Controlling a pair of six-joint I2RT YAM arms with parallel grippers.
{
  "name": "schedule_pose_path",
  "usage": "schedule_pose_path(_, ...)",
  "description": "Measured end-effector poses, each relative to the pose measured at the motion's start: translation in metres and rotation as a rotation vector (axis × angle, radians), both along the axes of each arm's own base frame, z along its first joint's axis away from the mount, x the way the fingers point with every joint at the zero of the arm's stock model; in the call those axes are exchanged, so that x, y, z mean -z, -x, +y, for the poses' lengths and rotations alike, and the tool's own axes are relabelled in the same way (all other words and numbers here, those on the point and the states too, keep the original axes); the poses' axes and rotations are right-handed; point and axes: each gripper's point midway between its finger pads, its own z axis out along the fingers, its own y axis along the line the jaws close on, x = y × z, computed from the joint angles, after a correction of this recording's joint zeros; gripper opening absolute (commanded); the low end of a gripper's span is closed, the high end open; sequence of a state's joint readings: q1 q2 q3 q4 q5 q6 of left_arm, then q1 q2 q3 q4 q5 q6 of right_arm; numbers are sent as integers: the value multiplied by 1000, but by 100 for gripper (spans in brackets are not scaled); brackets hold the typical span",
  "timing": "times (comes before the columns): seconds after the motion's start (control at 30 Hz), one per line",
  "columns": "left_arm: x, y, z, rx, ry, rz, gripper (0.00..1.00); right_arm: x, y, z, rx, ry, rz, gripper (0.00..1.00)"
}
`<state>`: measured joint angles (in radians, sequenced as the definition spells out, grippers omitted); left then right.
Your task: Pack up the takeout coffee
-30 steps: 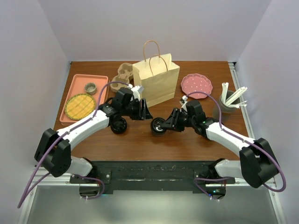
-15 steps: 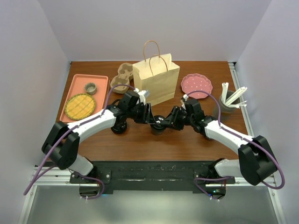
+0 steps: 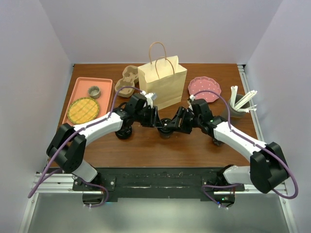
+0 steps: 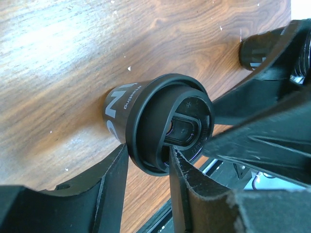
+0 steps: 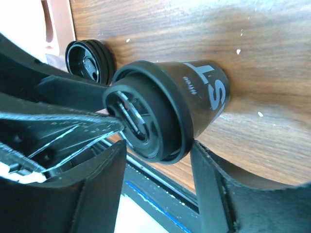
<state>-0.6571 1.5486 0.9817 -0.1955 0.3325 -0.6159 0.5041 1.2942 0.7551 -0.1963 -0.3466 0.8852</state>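
Note:
A black takeout coffee cup (image 3: 165, 127) with a black lid sits between my two grippers at mid-table. In the left wrist view its lid (image 4: 167, 127) faces the camera, and my left gripper (image 4: 148, 160) is shut on the lid's rim, with a finger touching it on each side. My right gripper (image 5: 156, 150) straddles the same cup (image 5: 194, 94) and is open: one finger rests against the rim and the other stands clear of it. In the top view, my left gripper (image 3: 156, 121) and right gripper (image 3: 174, 125) meet nose to nose. A stack of black lids stands under my left arm.
A brown paper bag (image 3: 163, 86) with handles stands just behind the grippers. The tan pulp cup carrier (image 3: 128, 77) is to its left. A pink tray (image 3: 80, 85) holds a woven mat and a small cup. A pink plate (image 3: 204, 89) and a holder of straws (image 3: 239, 104) are at the right.
My left arm has come down a little to the cup held by my right gripper and closed on its lid. My right gripper's jaws have spread apart. The stack of lids has stayed put.

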Motion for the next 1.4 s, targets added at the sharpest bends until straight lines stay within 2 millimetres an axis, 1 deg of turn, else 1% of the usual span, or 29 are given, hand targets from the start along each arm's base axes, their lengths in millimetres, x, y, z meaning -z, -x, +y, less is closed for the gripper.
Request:
schedule_pose_path(0.17, 0, -2, -1, -2, -1, -2, 39, -9, -5, -7, -5, 63, -30, 62)
schedule_pose_path(0.27, 0, -2, -2, 0, -2, -2, 39, -18, -13, -10, -16, 80, -68, 62)
schedule_pose_path(0.33, 0, -2, -3, 2, -3, -1, 39, -19, -19, -14, -22, 97, -83, 62)
schedule_pose_path(0.47, 0, -3, -4, 3, -4, 1, 38, -13, -26, -22, -38, 118, -89, 54)
schedule_pose_path(0.6, 1, -4, -5, 4, -6, 2, 38, -12, -32, -25, -64, 86, -94, 52)
schedule_pose_path(0.73, 1, -6, -7, 7, -7, 1, 38, -8, -36, -21, -116, 39, -91, 50)
schedule_pose_path(0.83, 1, -6, -7, 8, -8, 0, 38, 0, -32, -15, -167, 6, -75, 49)
schedule_pose_path(0.87, 1, -6, -7, 8, -9, -1, 38, 4, -30, -13, -182, -3, -70, 47)
schedule_pose_path(0.9, 1, -5, -6, 8, -9, 0, 38, 6, -28, -12, -194, -9, -63, 42)
schedule_pose_path(0.93, 2, -5, -6, 9, -11, 2, 38, 9, -26, -12, -201, -14, -60, 34)
schedule_pose_path(0.97, 2, -5, -6, 8, -12, 2, 38, 9, -26, -12, -206, -20, -64, 32)
schedule_pose_path(1.13, 3, -6, -5, 3, -19, 3, 38, 12, -27, -16, -205, -56, -85, 29)
schedule_pose_path(1.27, 3, -6, -5, 1, -19, 2, 38, 13, -27, -17, -209, -81, -98, 24)
schedule_pose_path(1.4, 4, -6, -5, 0, -17, 0, 38, 15, -27, -17, -213, -101, -109, 24)
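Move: The lidded coffee cup stands between the hands. Its lid's middle is about 3 cm left, 1 cm ahead and 1 cm below the right hand, whose open fingers straddle the rim; from the left hand it is some 4 cm right, 1 cm back and 1 cm lower. The spare lid sits about 21 cm left of the cup and 2 cm farther out; the paper bag is roughly 17 cm beyond the cup, 1 cm left. Up by about 2 cm, then forward and to its right along the lid's rim, goes the open right hand; it then sinks over 3 cm and closes on the rim again, ending some 3 cm farther forward, turned about 10 degrees counter-clockwise. The left hand keeps its pinch on the opposite side of the rim, almost still. ##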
